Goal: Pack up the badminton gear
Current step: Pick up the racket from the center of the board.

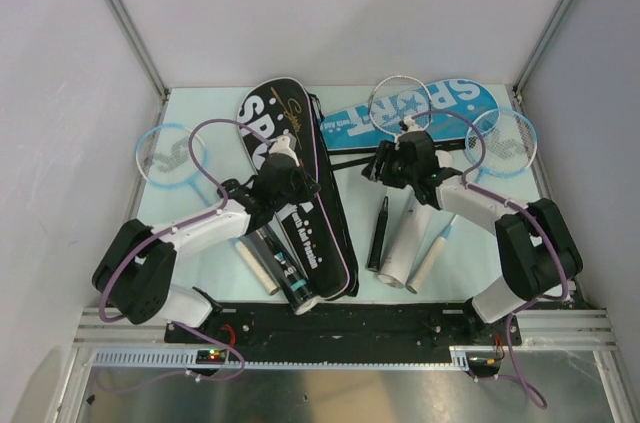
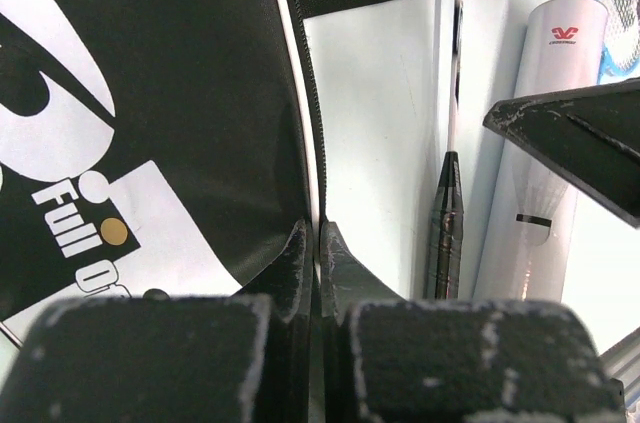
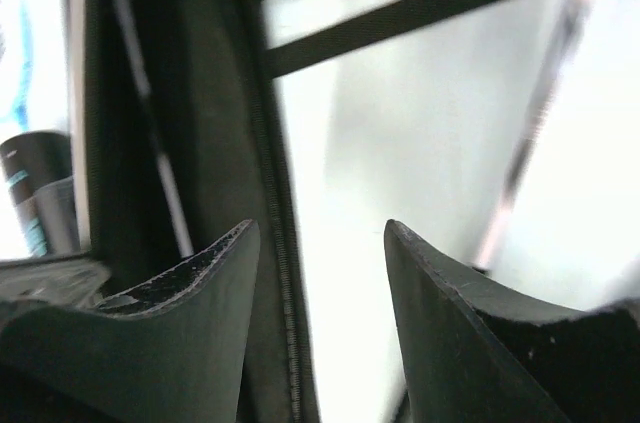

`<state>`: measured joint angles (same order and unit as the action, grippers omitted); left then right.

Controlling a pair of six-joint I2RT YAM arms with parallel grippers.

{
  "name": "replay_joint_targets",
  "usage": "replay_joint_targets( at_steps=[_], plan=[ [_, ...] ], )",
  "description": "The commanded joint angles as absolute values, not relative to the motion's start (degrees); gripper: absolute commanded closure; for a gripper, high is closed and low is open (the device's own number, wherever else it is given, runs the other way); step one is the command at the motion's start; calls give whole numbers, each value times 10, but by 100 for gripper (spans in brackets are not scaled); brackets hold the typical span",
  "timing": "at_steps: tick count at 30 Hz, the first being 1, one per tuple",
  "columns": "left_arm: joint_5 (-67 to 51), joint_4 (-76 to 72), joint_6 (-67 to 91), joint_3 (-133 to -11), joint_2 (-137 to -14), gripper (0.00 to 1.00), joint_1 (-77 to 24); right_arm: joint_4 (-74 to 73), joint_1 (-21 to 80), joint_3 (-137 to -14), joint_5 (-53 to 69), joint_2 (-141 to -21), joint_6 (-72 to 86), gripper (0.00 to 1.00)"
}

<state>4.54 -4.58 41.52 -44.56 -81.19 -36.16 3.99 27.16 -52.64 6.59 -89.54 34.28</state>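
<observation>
A black "SPORT" cover lies lengthwise at centre left, with a black tube along the left of its near end. My left gripper sits shut on the cover's zipper edge; the edge runs straight into the closed left gripper. My right gripper hovers open just right of that cover, and the right gripper has the zipper edge, a black strap, a racket shaft and bare table below it. The silver racket rests on the blue cover, its handle near a white tube.
Light-blue rackets lie at the far left and the far right. The pale handle of the left light-blue racket lies left of the black cover. A black strap crosses the table by the blue cover. Side walls close in the table.
</observation>
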Motion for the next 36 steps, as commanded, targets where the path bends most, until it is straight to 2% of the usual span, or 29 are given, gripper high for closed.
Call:
replay_joint_targets(
  at_steps=[1, 13, 17, 23, 26, 28, 36],
  plan=[
    [55, -67, 398, -460, -808, 100, -357, -23, 232, -522, 19, -907, 329, 42],
    [51, -67, 391, -455, -796, 100, -357, -40, 196, -571, 7, -1020, 330, 45],
    [52, -67, 389, -454, -795, 100, -356, -45, 197, -590, 8, -1049, 331, 50],
    [57, -68, 388, -448, -794, 100, -356, -37, 202, -594, 1, -1051, 318, 67],
    [59, -67, 388, -449, -794, 100, -357, -28, 202, -594, 0, -1039, 306, 87],
    [56, -68, 387, -451, -794, 100, -357, -22, 202, -594, 1, -1022, 295, 97],
    [59, -67, 385, -453, -795, 100, -356, -34, 201, -597, 38, -923, 271, 100]
  ],
)
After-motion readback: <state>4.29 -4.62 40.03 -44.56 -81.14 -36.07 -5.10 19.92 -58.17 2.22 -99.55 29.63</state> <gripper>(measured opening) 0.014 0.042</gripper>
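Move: The racket lies to the right of the open right hand: its shaft just beyond the handle is about 7 cm to the right, 3 cm ahead and 9 cm below. The white tube's middle is some 13 cm right and 14 cm back of that hand, the blue bag's about 25 cm ahead and 14 cm right, the black bag's level with it and 23 cm left. From the left hand the shaft is about 22 cm right, 5 cm ahead and 9 cm lower. Rightward and down, the right hand leaves the black bag's side and drops about 9 cm to the racket, its fingers tipping some 15 degrees steeper and turning slightly clockwise. Low over the board it eases 2 cm forward, pinches the shaft just beyond the handle, then rises 3 cm with it. The left hand stays put, its shut fingers still at the black bag's edge. ##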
